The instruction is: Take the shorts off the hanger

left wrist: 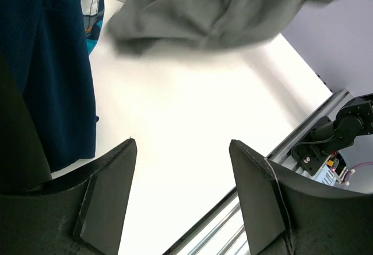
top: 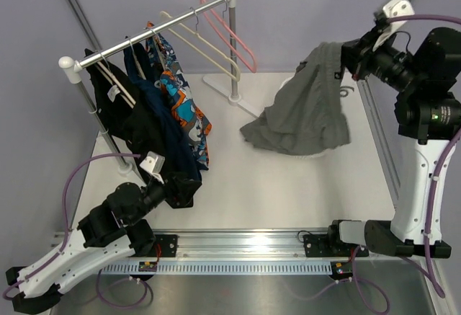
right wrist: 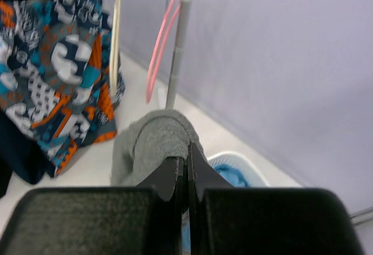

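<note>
Off the hanger, the grey shorts [top: 306,106] hang from my right gripper [top: 344,59] over the right side of the table. In the right wrist view that gripper [right wrist: 187,156] is shut on a fold of the grey shorts [right wrist: 154,138]. Under them lie light blue shorts [right wrist: 233,176] inside a white basket [right wrist: 247,157]. My left gripper [top: 176,189] sits low by the hem of the dark hanging clothes. Its view shows the left gripper [left wrist: 182,144] open with nothing between the fingers, and the grey shorts [left wrist: 221,10] blurred at the top.
A clothes rack [top: 155,30] crosses the back left, with black clothes [top: 122,113] and an orange-and-blue patterned garment [top: 184,99]. A bare cream hanger [top: 198,41] and a bare pink hanger [top: 230,30] hang near its right post. A metal rail [top: 245,246] runs along the near edge.
</note>
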Tool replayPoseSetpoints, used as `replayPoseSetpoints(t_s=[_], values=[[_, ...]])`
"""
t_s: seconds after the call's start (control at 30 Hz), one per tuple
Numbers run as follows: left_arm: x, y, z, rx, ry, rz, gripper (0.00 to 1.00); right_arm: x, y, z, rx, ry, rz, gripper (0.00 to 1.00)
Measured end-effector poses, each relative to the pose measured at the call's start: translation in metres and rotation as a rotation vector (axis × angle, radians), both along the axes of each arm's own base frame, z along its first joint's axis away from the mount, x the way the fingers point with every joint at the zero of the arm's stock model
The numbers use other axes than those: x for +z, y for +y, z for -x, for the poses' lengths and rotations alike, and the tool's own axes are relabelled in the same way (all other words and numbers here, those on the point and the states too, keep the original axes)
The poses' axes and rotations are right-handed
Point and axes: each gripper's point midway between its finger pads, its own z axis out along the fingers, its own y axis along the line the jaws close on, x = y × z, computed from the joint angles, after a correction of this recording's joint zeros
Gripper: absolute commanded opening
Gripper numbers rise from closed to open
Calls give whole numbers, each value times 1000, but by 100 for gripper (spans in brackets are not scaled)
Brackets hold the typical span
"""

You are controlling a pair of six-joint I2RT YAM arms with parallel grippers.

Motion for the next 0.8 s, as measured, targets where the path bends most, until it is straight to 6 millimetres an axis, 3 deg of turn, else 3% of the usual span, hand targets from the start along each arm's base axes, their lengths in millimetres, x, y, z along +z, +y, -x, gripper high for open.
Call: replayPoseSetpoints(t_s=[0.1, 0.2, 0.37, 0.5, 0.63, 0.8], values=[[0, 1, 0, -1, -4, -7, 69, 35, -12, -14, -45, -71, -36, 0], [2, 1, 0, -2, -12, -10, 69, 51, -21, -44, -83, -98, -73, 0], [3, 1, 0, -3, -14, -9, 69, 43, -38, -108, -163, -55, -126, 0], [1, -1, -1, -3, -6, -18, 70, 39, -56, -139, -234, -36, -170, 0], [-1, -2, -2, -4, -1, -26, 69, 67, -78, -144, -309, -117, -204, 0], [-1, -3, -3, -4, -2, -26, 70, 125, -94, -121, -361, -304, -238, 0]])
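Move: The right hand, with the gray shorts already hanging from it, has the white basket with the blue shorts about 14 cm ahead, roughly level sideways and some 47 cm below. The pink hanger hangs about 15 cm ahead, 26 cm left and 12 cm below it; the cream hanger 12 cm ahead, 33 cm left and equally low. From the idle left hand the basket lies about 31 cm ahead, 38 cm right and 18 cm below. Keeping its shut grip on the waist end of the gray shorts, the right hand lifts a little, sweeps fast forward by about 14 cm high above the basket while steadily drifting right, then climbs again and eases back a couple of centimetres, ending some 12 cm higher and 9 cm farther right. Its fingers tip upward and swing roughly 20 degrees clockwise, with the legs trailing towards the pink hanger's side. ##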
